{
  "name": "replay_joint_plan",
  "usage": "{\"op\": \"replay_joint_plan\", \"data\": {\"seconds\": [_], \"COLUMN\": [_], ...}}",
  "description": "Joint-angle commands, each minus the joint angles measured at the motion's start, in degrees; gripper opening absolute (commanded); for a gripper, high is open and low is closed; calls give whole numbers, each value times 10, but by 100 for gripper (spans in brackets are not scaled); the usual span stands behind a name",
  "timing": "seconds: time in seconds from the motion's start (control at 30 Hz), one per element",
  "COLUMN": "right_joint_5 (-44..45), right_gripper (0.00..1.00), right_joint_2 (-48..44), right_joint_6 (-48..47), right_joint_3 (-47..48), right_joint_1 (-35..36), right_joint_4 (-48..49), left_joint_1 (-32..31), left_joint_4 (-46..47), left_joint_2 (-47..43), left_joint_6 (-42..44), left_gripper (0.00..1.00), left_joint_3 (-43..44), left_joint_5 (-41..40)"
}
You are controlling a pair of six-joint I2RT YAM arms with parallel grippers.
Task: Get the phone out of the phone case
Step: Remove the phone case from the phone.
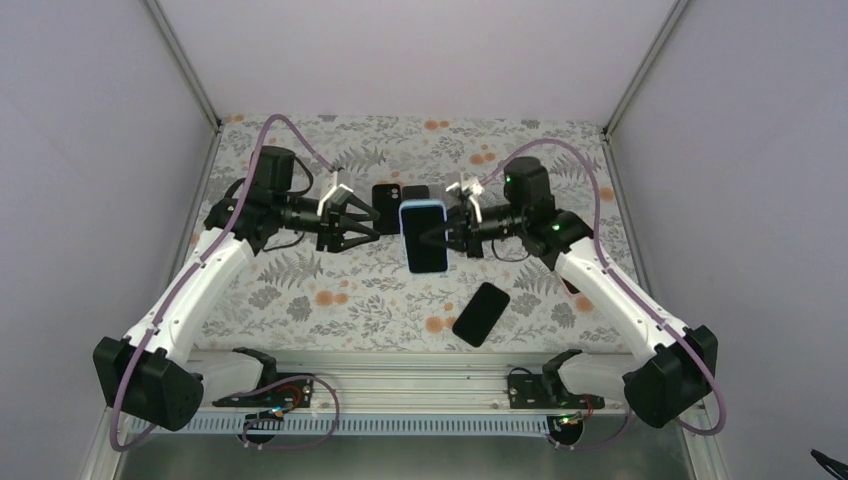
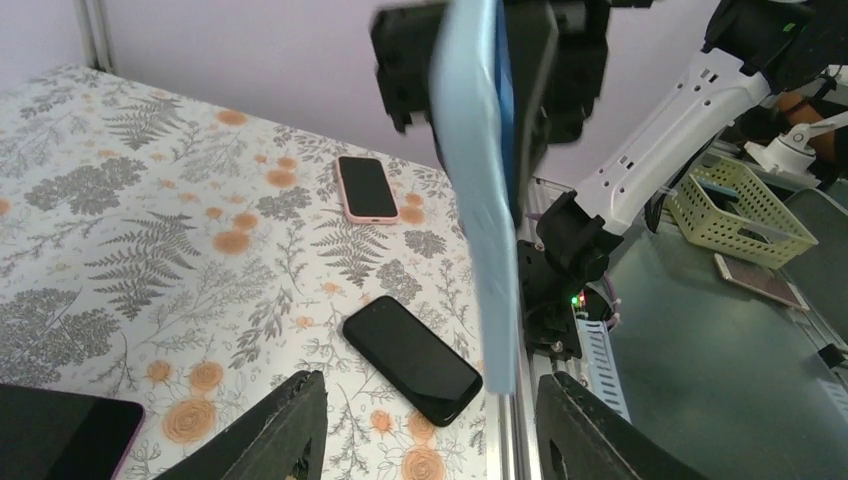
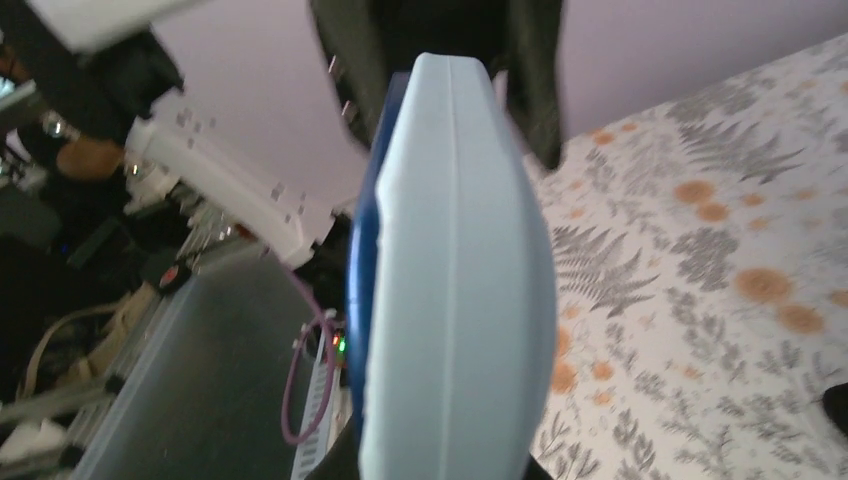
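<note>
The phone [image 1: 425, 245], its dark screen up, sits in a light blue phone case [image 1: 422, 207] and hangs in the air above the middle of the table. My right gripper [image 1: 441, 238] is shut on its right long edge. In the right wrist view the case [image 3: 460, 280] fills the middle, with the phone's dark blue edge [image 3: 361, 270] on its left. My left gripper [image 1: 371, 228] stands open just left of the phone, apart from it. In the left wrist view the case [image 2: 480, 190] stands edge-on beyond my open left gripper [image 2: 430, 382], with nothing between the fingers.
A bare black phone [image 1: 481, 313] lies on the floral cloth near the front rail. Two more phones [image 1: 386, 195] lie at the back behind the held one. A pink-cased phone [image 2: 365, 187] and a yellow basket [image 2: 740, 210] show in the left wrist view.
</note>
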Motion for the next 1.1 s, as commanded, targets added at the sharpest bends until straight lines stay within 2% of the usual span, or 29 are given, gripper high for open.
{"op": "replay_joint_plan", "data": {"seconds": [0.0,0.2,0.4,0.67,1.07], "right_joint_5": [-48,-54,-55,-52,-29], "right_gripper": [4,4,4,4,4], "right_joint_2": [19,49,52,50,50], "right_joint_6": [152,276,359,382,341], "right_joint_3": [65,123,121,107,105], "right_joint_1": [-35,-50,-54,-55,-55], "right_joint_4": [155,238,298,322,288], "left_joint_1": [-3,-17,-32,-47,-68], "left_joint_4": [34,31,44,84,78], "left_joint_2": [-9,-8,2,34,55], "left_joint_6": [-21,-27,-40,-91,-88], "left_gripper": [53,54,53,51,50], "left_joint_3": [-18,-13,-4,27,48], "left_joint_5": [14,21,36,49,81]}}
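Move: The phone in its light-blue case, still gripped by the right hand, has its middle about 2 cm to that hand's left at finger height. From the open left hand it lies roughly 11 cm right and 3 cm back. On the table some 28 cm below, the black case lies about 24 cm ahead and 2 cm right of the left hand, and the bare black phone 3 cm back and 24 cm right. Right hand lifts the gripped phone about 11 cm and forward; open left hand edges right towards its lower end. ##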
